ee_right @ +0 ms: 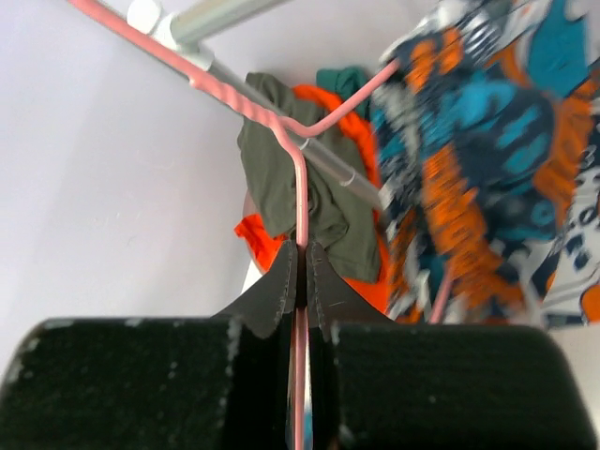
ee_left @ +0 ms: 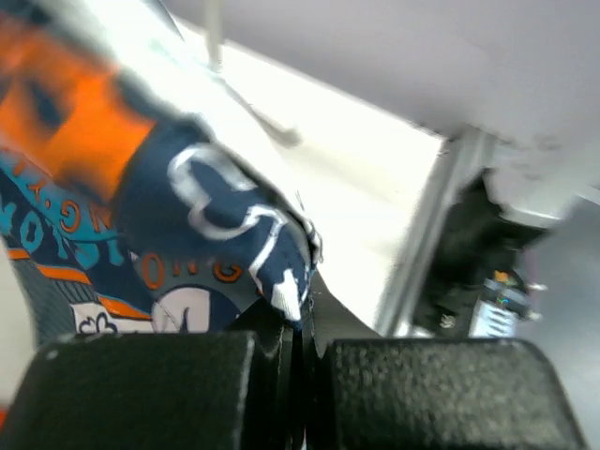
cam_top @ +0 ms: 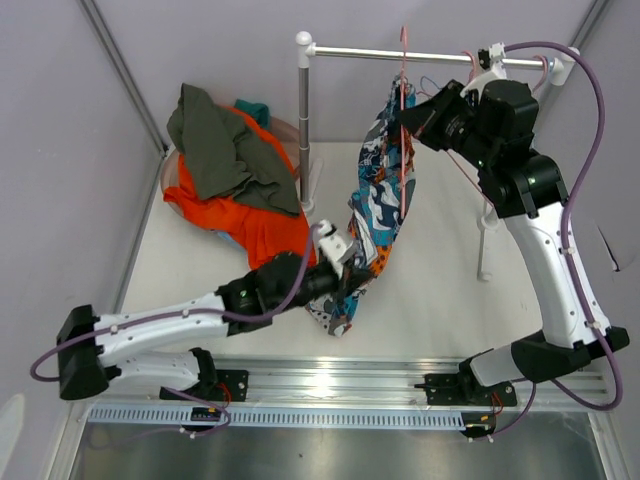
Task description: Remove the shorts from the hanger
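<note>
The printed shorts [cam_top: 378, 190], teal, orange, white and navy, hang from a pink wire hanger [cam_top: 403, 70] on the metal rail. My left gripper [cam_top: 338, 262] is shut on their lower hem, the navy cloth [ee_left: 216, 234] pinched between its fingertips [ee_left: 302, 323]. At the top of the shorts, my right gripper [cam_top: 405, 118] is shut on the hanger's wire [ee_right: 301, 187], which runs straight between its fingertips [ee_right: 302, 258]. The printed shorts [ee_right: 487, 159] hang blurred to the right of that wire.
A pile of olive green shorts [cam_top: 225, 150], orange shorts [cam_top: 245, 218] and teal shorts [cam_top: 254, 108] lies in a round basket [cam_top: 170, 170] at the back left. The rail [cam_top: 440, 55] rests on an upright post [cam_top: 304, 100] and a right leg [cam_top: 484, 240].
</note>
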`<state>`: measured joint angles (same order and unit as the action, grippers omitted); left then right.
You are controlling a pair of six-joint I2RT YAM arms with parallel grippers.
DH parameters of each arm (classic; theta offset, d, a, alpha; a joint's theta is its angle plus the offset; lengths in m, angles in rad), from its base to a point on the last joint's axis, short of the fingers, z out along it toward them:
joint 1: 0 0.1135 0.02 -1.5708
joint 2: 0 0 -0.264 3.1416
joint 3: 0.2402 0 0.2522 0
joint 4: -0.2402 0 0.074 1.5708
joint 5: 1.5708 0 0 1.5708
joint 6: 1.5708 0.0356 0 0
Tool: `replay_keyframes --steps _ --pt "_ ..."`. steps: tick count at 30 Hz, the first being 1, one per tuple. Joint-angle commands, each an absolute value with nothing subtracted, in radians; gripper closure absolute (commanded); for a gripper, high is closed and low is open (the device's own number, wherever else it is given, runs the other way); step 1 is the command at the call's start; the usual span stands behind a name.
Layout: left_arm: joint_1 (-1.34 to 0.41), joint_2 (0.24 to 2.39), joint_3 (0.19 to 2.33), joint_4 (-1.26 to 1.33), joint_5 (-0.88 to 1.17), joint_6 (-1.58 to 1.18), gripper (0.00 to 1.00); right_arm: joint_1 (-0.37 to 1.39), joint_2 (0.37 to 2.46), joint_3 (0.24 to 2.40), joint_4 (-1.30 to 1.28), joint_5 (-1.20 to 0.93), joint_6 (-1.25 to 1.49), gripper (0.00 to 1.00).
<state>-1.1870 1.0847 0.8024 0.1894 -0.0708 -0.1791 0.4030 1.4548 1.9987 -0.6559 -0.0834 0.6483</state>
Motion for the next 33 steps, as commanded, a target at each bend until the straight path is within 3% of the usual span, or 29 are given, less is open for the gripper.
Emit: replay_keyframes --steps 1,13,21,27,33 --pt "-1.077 1.226 0.989 0.137 -0.154 -0.153 1.00 0.434 1.350 1.945 -0.569 -0.071 0.675 1.00" --pt "-0.805 1.623 1.604 -0.146 -0.153 -0.176 1.00 0.449 1.114 1.822 -0.693 -0.114 0.782 1.00" --pt "-0.816 1.373 1.295 -0.106 -0.280 -0.183 1.00 0.437 1.241 2.006 -0.720 -0.176 0.771 1.00" --pt "-0.824 1.206 1.154 -0.184 -0.233 -0.205 1.00 0.422 1.308 2.002 -0.661 -0.192 0.778 1.00" --pt "-0.813 1.000 1.242 -0.334 -0.342 -0.147 1.00 0.358 1.373 1.983 -0.604 -0.233 0.782 1.00"
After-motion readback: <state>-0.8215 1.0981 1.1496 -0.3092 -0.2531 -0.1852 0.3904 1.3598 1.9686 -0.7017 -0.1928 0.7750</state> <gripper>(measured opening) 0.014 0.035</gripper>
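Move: The left hand already pinches the patterned shorts' lower end; the clothes pile in the tub lies about 24 cm ahead, 26 cm left and 20 cm lower, with the rack's left post some 19 cm ahead and 11 cm left. The right hand grips the pink hanger; from it the rack bar is about 10 cm ahead, 3 cm right and 5 cm up, and the shorts' middle about 7 cm back, 5 cm left and 15 cm down. Forward first, fast and slightly rising, goes the left hand, about 20 cm, keeping its pinch on the shorts; then it swings left and back towards the tub's pile, having turned some 30 degrees counter-clockwise. Meanwhile the right hand, still gripping the pink hanger, draws back and a little up, then returns partway towards the bar. ##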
